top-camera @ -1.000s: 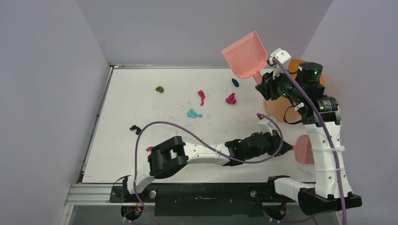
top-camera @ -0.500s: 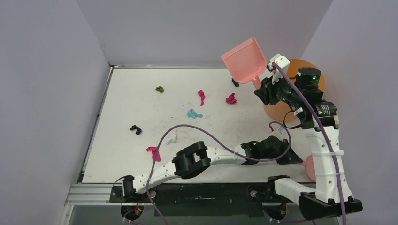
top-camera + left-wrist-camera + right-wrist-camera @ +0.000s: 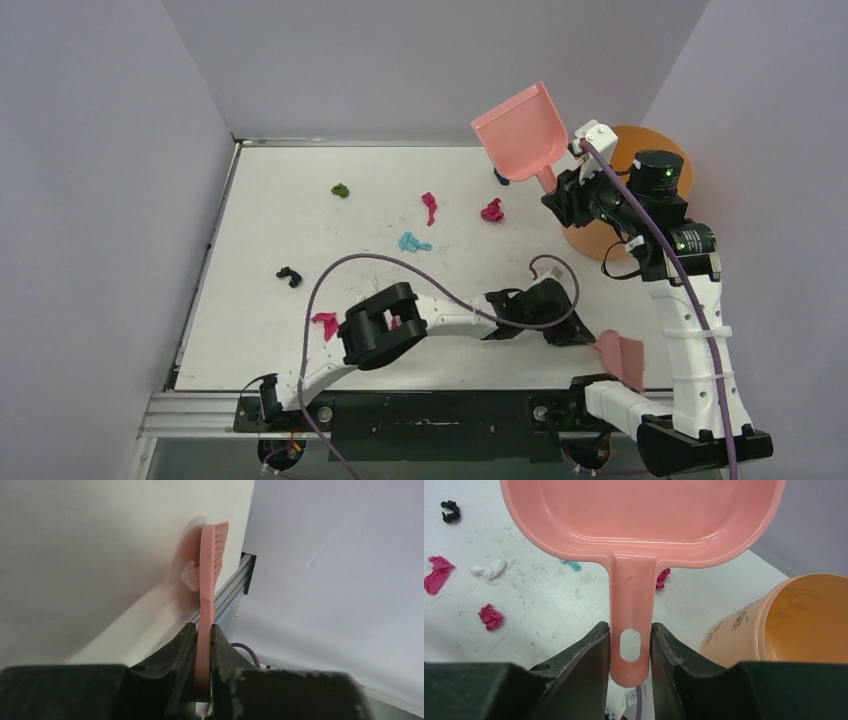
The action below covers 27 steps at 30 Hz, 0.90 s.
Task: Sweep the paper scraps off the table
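Observation:
My left gripper (image 3: 577, 334) (image 3: 202, 630) is shut on the handle of a pink hand brush (image 3: 621, 359) (image 3: 209, 565), held low at the table's near right corner, bristles toward the rim. A small white wad (image 3: 189, 575) touches the brush. My right gripper (image 3: 560, 190) (image 3: 630, 630) is shut on the handle of a pink dustpan (image 3: 520, 125) (image 3: 644, 510), raised over the far right. The paper scraps lie scattered on the table (image 3: 260, 340): green (image 3: 341, 190), magenta (image 3: 430, 206) (image 3: 492, 210) (image 3: 325, 323), cyan (image 3: 410, 242), dark blue (image 3: 501, 179), black (image 3: 289, 275), white (image 3: 489, 569).
An orange bucket (image 3: 598, 240) (image 3: 804, 620) stands at the table's right edge, behind the right arm. Grey walls close in the left, back and right sides. The left arm (image 3: 440, 318) lies across the near half of the table with its purple cable (image 3: 330, 275) looping above it.
The left arm drew back toward the left, bringing the brush head from the right edge in to the near right corner. The dustpan shifted a little lower and steadied.

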Motion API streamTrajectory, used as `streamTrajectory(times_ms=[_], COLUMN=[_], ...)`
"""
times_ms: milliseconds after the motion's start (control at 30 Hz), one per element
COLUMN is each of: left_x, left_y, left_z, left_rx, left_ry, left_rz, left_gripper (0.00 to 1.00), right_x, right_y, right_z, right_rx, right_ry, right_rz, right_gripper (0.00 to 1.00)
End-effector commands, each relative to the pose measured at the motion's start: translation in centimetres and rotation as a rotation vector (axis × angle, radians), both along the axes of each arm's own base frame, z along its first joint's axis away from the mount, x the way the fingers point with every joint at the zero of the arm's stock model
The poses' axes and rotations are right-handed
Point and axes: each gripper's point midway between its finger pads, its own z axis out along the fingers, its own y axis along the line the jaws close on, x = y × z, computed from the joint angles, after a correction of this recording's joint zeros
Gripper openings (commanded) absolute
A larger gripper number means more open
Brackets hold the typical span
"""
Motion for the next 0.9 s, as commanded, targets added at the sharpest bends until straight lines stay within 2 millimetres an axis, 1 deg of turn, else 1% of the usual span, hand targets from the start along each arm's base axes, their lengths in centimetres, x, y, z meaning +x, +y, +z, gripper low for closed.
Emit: streamTrajectory(times_ms=[0, 133, 200, 333, 367, 467, 567, 633, 733, 800, 867], left_x=[4.3, 4.5, 4.3, 4.1, 4.2, 4.0, 4.0, 4.0, 3.8, 3.5, 3.0], left_y=[6.6, 12.8, 17.3, 25.7, 27.8, 33.5, 38.7, 41.7, 45.1, 47.1, 49.0], left_z=[3.9, 3.3, 1.7, 1.1, 2.0, 3.1, 5.4, 7.3, 11.0, 13.2, 15.3], left_rx=[0.091, 0.251, 0.376, 0.525, 0.539, 0.614, 0.679, 0.696, 0.680, 0.680, 0.688], left_ry=[-0.136, -0.207, -0.203, -0.195, -0.207, -0.234, -0.301, -0.341, -0.414, -0.458, -0.495], left_rz=[0.069, 0.043, 0.037, 0.051, 0.071, 0.101, 0.153, 0.195, 0.246, 0.270, 0.289], left_gripper=[0.00, 0.00, 0.00, 0.00, 0.00, 0.00, 0.00, 0.00, 0.00, 0.00, 0.00], right_x=[-0.3, -0.4, -0.5, -0.8, -1.0, -1.5, -1.9, -2.2, -3.1, -3.6, -4.6], right_y=[0.0, 0.2, 0.2, 0.3, 0.3, 0.3, 0.3, 0.4, 0.3, 0.2, 0.1], right_z=[1.7, 0.2, -0.7, -2.4, -2.8, -3.7, -4.7, -5.4, -7.0, -8.6, -10.7], right_rx=[0.006, 0.009, 0.002, -0.021, -0.025, -0.032, -0.048, -0.066, -0.124, -0.161, -0.197], right_ry=[-0.091, -0.062, -0.051, -0.018, -0.010, 0.009, 0.034, 0.056, 0.099, 0.150, 0.218], right_rz=[0.013, 0.026, 0.034, 0.053, 0.059, 0.073, 0.085, 0.108, 0.169, 0.200, 0.242], right_gripper=[0.05, 0.05, 0.05, 0.05, 0.05, 0.05, 0.05, 0.05, 0.05, 0.05, 0.05])
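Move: The brush held in the left gripper is headed for the crumpled magenta scrap, about 41 cm to that hand's left, 6 cm farther out and 6 cm lower. The loose white scrap lies at the brush head, roughly 8 cm right of the hand. Beyond the magenta scrap, the second white scrap is some 9 cm left and 8 cm farther out of it. From the right hand, the magenta scrap is about 27 cm left, 10 cm back and 35 cm down. Sweep the left gripper about 45 cm left to the crumpled magenta scrap, easing some 5 cm forward first and pushing the loose white scrap along with the held brush. Raise the hand on the way, mostly late, and roll it so the fingers point more steeply down, keeping the grip. Meanwhile lower the right gripper with its dustpan about 8 cm, drawing slightly back. ##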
